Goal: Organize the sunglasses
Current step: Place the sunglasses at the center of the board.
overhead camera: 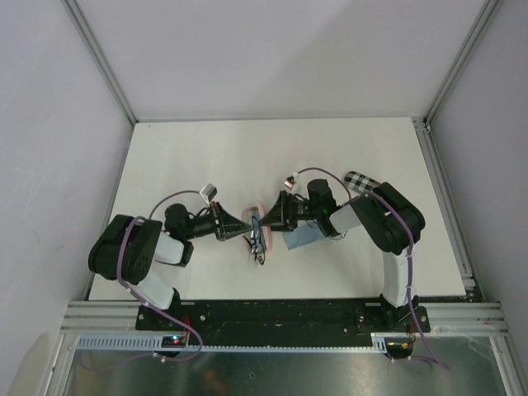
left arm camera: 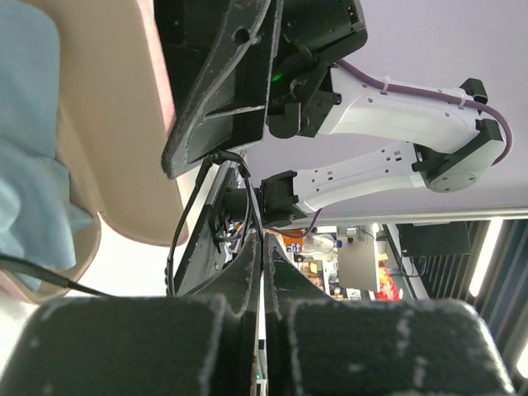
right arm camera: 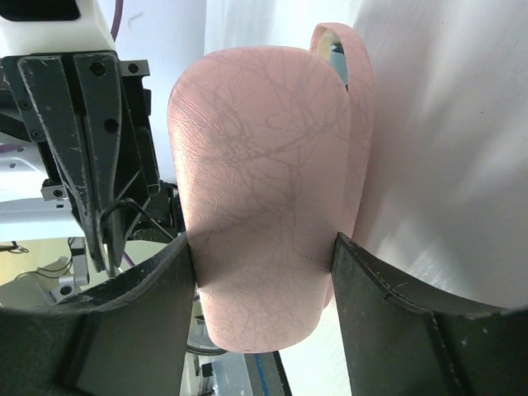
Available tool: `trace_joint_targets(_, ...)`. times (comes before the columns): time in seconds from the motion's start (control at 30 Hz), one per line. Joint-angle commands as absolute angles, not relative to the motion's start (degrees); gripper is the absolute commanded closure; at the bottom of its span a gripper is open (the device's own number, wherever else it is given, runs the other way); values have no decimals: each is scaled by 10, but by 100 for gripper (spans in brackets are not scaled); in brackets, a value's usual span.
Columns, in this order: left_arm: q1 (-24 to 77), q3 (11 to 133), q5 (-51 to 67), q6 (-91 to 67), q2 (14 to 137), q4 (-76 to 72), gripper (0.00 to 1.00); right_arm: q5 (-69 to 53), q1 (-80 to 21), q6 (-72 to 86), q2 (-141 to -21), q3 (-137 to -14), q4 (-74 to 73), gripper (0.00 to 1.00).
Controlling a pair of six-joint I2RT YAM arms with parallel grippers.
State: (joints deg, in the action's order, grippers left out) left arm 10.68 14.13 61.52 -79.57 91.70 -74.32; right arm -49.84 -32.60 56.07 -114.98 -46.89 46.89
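A pink case (right arm camera: 264, 165) is clamped between my right gripper's (right arm camera: 262, 256) two fingers, held above the table's middle (overhead camera: 252, 214). From the left, my left gripper (overhead camera: 246, 224) meets it tip to tip. Its fingers (left arm camera: 247, 280) are pressed together. A dark wire pair of sunglasses (overhead camera: 259, 246) hangs from those tips, and thin frame wires (left arm camera: 176, 247) run right in front of them. The case's pale inside (left arm camera: 124, 124) faces the left wrist camera, with some light blue (left arm camera: 25, 165) beside it.
A light blue cloth (overhead camera: 301, 239) lies on the white table (overhead camera: 206, 157) under my right wrist. A black-and-white checkered case (overhead camera: 359, 180) lies behind the right arm. Metal rails frame the table.
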Motion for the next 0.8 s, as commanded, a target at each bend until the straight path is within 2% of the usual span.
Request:
trace_joint_targets(0.0,100,135,611,-791,927,-948,100,-505,-320,547,-1140,-484,468,55)
trace_joint_targets(0.3,101,153,625,-799,893,-953,100,-506,-318,548,-1136,-484,466,55)
trace_joint_targets(0.77,100,82,571,-731,1031,-954,100,-506,-316,545,-1131,-485,460,55)
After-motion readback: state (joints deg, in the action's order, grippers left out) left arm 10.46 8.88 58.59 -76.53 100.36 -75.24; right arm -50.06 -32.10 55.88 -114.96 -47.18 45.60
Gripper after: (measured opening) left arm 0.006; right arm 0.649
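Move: The open pink case, with the light-blue cloth inside, is about 4 cm ahead of the left hand point, 3 cm to its right and some 8 cm below; the left hand already holds the sunglasses. The second blue cloth lies flat on the board about 4 cm ahead, 15 cm to the left hand's right and 13 cm down. From the right hand, which already grips the case, the case's middle is about 2 cm left, 1 cm back and 2 cm lower. With its fingers shut on one temple of the sunglasses, the left hand hovers almost in place above the near half of the case, rising and dipping within about 1 cm, then sinks increasingly fast, ending nearly 6 cm lower and just over 1 cm farther back, so the hanging lenses come down off the case's near end. The wrist rolls about 10 degrees around the line of the fingers, which still point right, while the right hand keeps its grip and holds the open case steady. ##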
